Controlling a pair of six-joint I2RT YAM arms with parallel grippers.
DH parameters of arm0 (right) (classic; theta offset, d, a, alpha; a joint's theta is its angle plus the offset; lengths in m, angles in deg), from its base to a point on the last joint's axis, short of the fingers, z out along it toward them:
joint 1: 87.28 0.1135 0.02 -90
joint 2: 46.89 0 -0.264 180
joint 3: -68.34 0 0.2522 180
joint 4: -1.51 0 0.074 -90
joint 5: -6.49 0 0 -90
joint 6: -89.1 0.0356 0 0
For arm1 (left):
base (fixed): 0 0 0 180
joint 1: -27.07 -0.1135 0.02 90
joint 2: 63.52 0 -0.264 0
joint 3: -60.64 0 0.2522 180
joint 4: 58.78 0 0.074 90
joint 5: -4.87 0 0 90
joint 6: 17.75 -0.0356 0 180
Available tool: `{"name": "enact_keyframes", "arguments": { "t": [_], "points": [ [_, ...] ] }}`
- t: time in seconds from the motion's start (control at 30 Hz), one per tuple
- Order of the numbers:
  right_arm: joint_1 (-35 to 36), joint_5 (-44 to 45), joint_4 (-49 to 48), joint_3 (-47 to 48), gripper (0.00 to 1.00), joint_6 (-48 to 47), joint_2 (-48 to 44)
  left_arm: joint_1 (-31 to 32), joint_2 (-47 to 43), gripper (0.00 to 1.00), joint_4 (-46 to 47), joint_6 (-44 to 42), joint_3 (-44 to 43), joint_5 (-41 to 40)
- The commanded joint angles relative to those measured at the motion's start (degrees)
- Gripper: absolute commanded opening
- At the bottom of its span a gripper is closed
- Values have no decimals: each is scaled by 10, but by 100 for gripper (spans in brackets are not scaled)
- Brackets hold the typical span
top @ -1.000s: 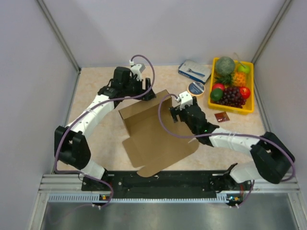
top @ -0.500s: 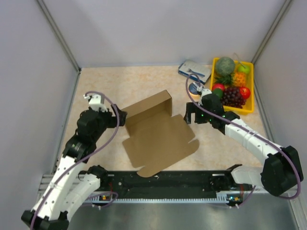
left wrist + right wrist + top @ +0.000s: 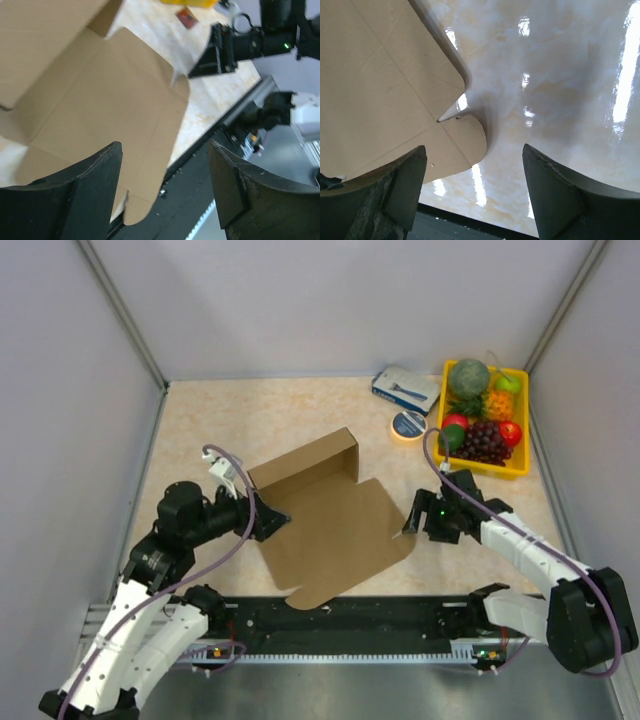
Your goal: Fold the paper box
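Note:
The paper box point(image 3: 335, 525) lies as a brown cardboard blank in the middle of the table, with its back wall point(image 3: 305, 462) standing up and the other panels flat. My left gripper point(image 3: 275, 522) is at the blank's left edge, open, pointing across it. In the left wrist view the paper box point(image 3: 100, 95) fills the upper left, and the left gripper point(image 3: 164, 147) holds nothing. My right gripper point(image 3: 412, 525) sits low at the blank's right edge, open. The right wrist view shows a rounded flap corner point(image 3: 395, 100) just ahead of the right gripper point(image 3: 474, 150), with nothing between the jaws.
A yellow tray point(image 3: 520, 465) of fruit stands at the back right. Beside it lie a blue-and-white carton point(image 3: 405, 388) and a small round roll point(image 3: 408, 424). A small red card point(image 3: 187, 17) lies near the tray. A black and metal rail point(image 3: 340, 615) runs along the near edge.
Both grippers left the box's raised back wall. The left arm swung out left, then came in to the blank's left edge. The right gripper went toward the tray, then down to the right edge.

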Motion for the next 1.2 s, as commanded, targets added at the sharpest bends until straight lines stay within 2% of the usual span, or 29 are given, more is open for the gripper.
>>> {"name": "enact_keyframes", "arguments": {
  "t": [0.0,0.07,0.17,0.27,0.37,0.47,0.5,0.53,0.57,0.6,0.7,0.77,0.8,0.9,1.07,1.13,1.17],
  "points": [
    [-6,-6,-57,-18,75,41,-11,61,13,73,32,5,-2,41],
    [-5,-37,-85,-35,75,32,-3,87,16,73,52,8,0,32],
    [-6,-66,-142,-66,68,36,-8,137,28,74,75,10,3,19],
    [-5,-96,-176,-84,57,28,3,190,60,73,76,-2,-11,-11],
    [-5,-103,-207,-99,52,17,15,254,96,73,77,-27,-18,-65],
    [-5,-124,-237,-107,35,15,29,324,145,75,82,-62,-31,-157],
    [-5,-136,-238,-107,18,25,27,368,180,76,83,-72,-38,-193],
    [-5,-145,-237,-100,10,35,24,393,200,77,81,-82,-46,-232],
    [-5,-156,-234,-93,3,47,13,418,222,80,80,-107,-53,-315],
    [-5,-168,-208,-84,0,74,5,458,265,82,88,-118,-61,-346],
    [-5,-171,-137,-35,0,113,-19,492,353,98,101,-146,-84,-424],
    [-5,-180,-105,6,0,124,-26,507,391,98,98,-169,-101,-457],
    [-5,-191,-98,16,0,145,-34,525,423,98,100,-180,-106,-491],
    [-6,-204,-97,26,0,183,-46,545,469,98,100,-210,-134,-527],
    [-6,-216,-94,39,0,210,-54,553,516,97,77,-221,-174,-553],
    [-6,-218,-95,43,0,220,-58,553,544,96,58,-209,-181,-620],
    [-6,-216,-93,44,0,220,-60,553,560,92,54,-213,-185,-637]
  ]
}}
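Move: The right gripper, open and low, has the small tab at the box's near right corner about 3 cm to its left and 2 cm below; the right side flap lies some 7 cm ahead and 7 cm left of that hand. The front flap's middle lies roughly 17 cm right, 5 cm back and 22 cm below the left gripper. From that hand the corner tab is about 28 cm right and 3 cm ahead, the standing back wall some 18 cm ahead and 2 cm right, 18 cm lower. Slide the right gripper left and slightly down around the corner tab, shut the fingers to pinch it, then lift about 10 cm while still drifting left and tilting. Meanwhile swing the empty left gripper right, at first also back, then down about 13 cm towards the front flap, tipping its fingers downward some 50 degrees and opening them fully, without touching the card. ##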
